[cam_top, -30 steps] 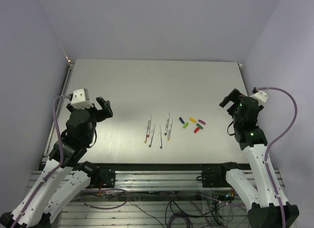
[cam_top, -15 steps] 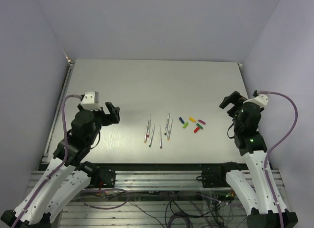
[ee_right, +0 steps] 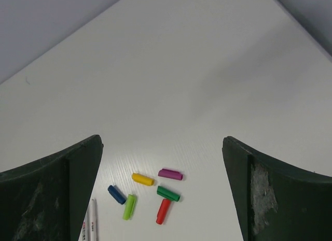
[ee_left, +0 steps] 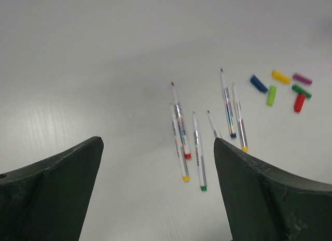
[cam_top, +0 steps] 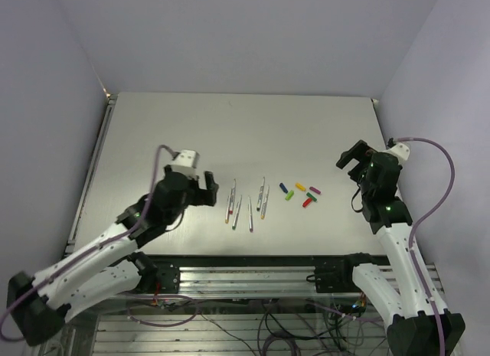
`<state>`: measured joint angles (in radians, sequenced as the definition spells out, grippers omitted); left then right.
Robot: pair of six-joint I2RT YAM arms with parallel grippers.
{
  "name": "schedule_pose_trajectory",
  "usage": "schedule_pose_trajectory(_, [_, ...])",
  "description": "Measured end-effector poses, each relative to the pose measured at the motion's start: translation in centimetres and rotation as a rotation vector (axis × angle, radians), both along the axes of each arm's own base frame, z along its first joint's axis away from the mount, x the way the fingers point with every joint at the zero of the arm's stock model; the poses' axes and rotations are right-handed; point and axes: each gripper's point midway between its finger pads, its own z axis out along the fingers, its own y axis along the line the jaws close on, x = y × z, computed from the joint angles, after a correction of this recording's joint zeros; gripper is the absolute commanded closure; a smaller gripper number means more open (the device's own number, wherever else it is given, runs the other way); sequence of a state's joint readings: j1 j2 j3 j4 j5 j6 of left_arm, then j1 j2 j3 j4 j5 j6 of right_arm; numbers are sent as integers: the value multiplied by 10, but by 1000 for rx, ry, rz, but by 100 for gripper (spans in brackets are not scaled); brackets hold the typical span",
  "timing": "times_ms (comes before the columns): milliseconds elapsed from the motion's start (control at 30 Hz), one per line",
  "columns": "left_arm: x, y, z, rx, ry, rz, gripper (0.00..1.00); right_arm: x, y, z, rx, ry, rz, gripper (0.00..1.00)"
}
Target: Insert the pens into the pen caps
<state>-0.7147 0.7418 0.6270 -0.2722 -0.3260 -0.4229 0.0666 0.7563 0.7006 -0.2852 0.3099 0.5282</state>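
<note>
Several silvery pens point(cam_top: 246, 204) lie side by side near the table's front centre; they also show in the left wrist view point(ee_left: 198, 147). Right of them lie the pen caps point(cam_top: 301, 194): yellow point(ee_right: 142, 179), magenta point(ee_right: 170, 174), dark green point(ee_right: 168, 193), red point(ee_right: 163, 211), blue point(ee_right: 116, 194) and light green point(ee_right: 129, 207). My left gripper point(cam_top: 207, 189) is open and empty, just left of the pens. In its own view point(ee_left: 158, 142) the pens lie between and beyond its fingers. My right gripper point(cam_top: 354, 158) is open and empty, right of the caps, which lie ahead of it point(ee_right: 162, 140).
The white table point(cam_top: 191, 134) is walled by pale panels at the back and both sides. A metal rail point(cam_top: 245, 268) with cables runs along the near edge between the arm bases.
My left arm has swung right and forward, bringing its open gripper from the table's left side close to the pens. My right gripper has shifted slightly left.
</note>
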Motion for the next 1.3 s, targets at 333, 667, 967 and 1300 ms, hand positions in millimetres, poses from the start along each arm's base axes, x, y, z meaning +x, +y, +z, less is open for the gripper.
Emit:
schedule_pose_trajectory(333, [6, -40, -30, 80, 43, -26, 1, -2, 12, 1, 8, -1, 73, 9])
schedule_pose_trajectory(667, [-3, -30, -47, 16, 80, 24, 2, 1, 22, -19, -32, 44, 166, 51])
schedule_pose_trajectory(967, [-12, -25, -73, 18, 143, 41, 1, 12, 33, -58, -61, 184, 260, 49])
schedule_pose_trajectory(1300, [-20, -37, -117, 133, 226, 10, 29, 14, 40, -70, -74, 227, 316, 49])
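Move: The leftmost, yellow-ended pen lies about 4 cm ahead of the left hand, 8 cm to its right and some 19 cm below; around it are the red-ended pen (7 ahead, 9 right) and the green-ended pen (2 ahead, 11 right). From the right hand, the purple cap is about 5 cm ahead, 4 cm left and 22 cm down, with the green cap 2 ahead and 6 left, and the red cap 1 back and 7 left. The left hand swings right about 4 cm while starting down, checks, then sinks steeply towards the leftmost pens, roughly 12 cm lower in all and a little back, tipping its fingers further down and beginning to narrow them from wide open only at the end. The right hand, after a short hover, comes down some 7 cm and drifts left over the purple and green caps, turning nearly 20 degrees counter-clockwise, tipping down and closing its empty fingers to about half open, still clear of the caps. ##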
